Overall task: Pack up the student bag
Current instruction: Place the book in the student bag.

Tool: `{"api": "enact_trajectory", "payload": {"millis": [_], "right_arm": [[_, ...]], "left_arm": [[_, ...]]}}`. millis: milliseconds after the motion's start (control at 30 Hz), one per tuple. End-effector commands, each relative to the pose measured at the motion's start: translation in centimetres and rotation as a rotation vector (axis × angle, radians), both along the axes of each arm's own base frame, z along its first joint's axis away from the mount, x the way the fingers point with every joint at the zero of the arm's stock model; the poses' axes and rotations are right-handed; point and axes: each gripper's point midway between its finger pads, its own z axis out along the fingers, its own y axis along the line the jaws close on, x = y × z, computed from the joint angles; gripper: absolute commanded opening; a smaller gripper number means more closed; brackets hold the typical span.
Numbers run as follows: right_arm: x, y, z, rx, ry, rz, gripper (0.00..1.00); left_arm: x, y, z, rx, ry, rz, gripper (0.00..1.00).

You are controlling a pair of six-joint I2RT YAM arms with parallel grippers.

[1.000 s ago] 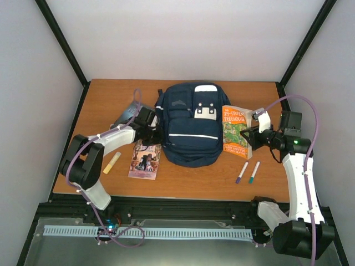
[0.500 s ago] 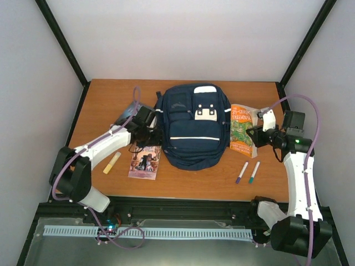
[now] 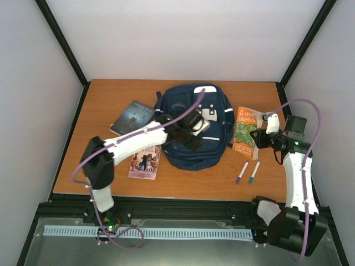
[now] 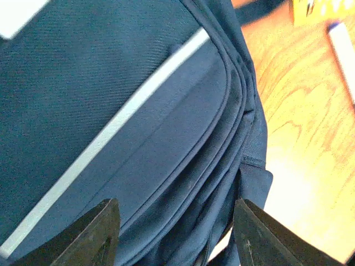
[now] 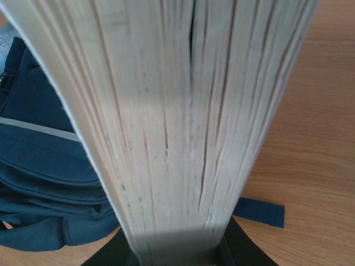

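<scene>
The student bag (image 3: 213,145) lies flat in the middle of the table, navy with white stripes. My left gripper (image 3: 191,141) hovers over its front, reached across from the left. In the left wrist view the gripper (image 4: 175,238) is open, its fingers (image 4: 97,235) straddling the lower pocket seams of the bag (image 4: 138,111) with nothing held. My right gripper (image 3: 260,136) is shut on a green and orange book (image 3: 246,130) just right of the bag. In the right wrist view, the book's page edge (image 5: 172,111) fills the frame, pinched at the bottom by the gripper (image 5: 177,256).
A dark book (image 3: 132,116) lies left of the bag, and a purple-covered book (image 3: 145,160) sits nearer the front edge. Two markers (image 3: 248,172) lie front right on the wooden table (image 3: 105,100). A bag strap (image 5: 258,212) trails onto the wood.
My left gripper opened and swung right, from the bag's left side to over its front. The right gripper carried the book a little to the right, away from the bag.
</scene>
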Motion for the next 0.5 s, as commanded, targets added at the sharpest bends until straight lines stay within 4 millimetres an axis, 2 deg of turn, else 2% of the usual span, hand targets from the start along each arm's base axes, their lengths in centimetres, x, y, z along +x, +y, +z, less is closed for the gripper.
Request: {"api": "enact_trajectory", "payload": {"millis": [0,133,333,467], "right_arm": [[0.8,-1.0,2.4,-0.030,-0.115,-0.040,0.03],[0.9,-1.6,2.1,-0.033,-0.103,-0.063,0.03],[0.9,-1.4,1.9,-0.016,-0.092,-0.050,0.03],[0.9,-1.4,1.7,-0.013,-0.084,-0.047,0.03]], "left_arm": [[-0.5,-1.3,-3.3,0.209,-0.034,-0.141,0.58],[-0.6,-2.6,-5.3,0.263,-0.036,-0.196,0.58],[-0.8,-4.4,-6.4,0.246,-0.008,-0.228,0.61],[-1.0,-4.9,-7.1,0.260,0.004,-0.248,0.58]]}}
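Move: The left hand hovers empty over the near half of the student bag, whose middle lies about 8 cm ahead, 1 cm to the right and 10 cm below. The orange book, still held by the right hand, is some 20 cm to the left hand's right and 5 cm ahead, the pink book about 20 cm left, 5 cm back and 15 cm down. From the right hand the bag's middle lies roughly 26 cm left, 7 cm ahead and 12 cm below. Lower the left gripper about 8 cm onto the near, right-hand folds of the student bag, bearing some 3–4 cm to the right, then level off there. Roll its left side up around 15 degrees as it sinks and turn it slightly clockwise, keeping the fingers half open. Keep the right gripper shut on the orange book, easing it barely a centimetre or so to the right. ##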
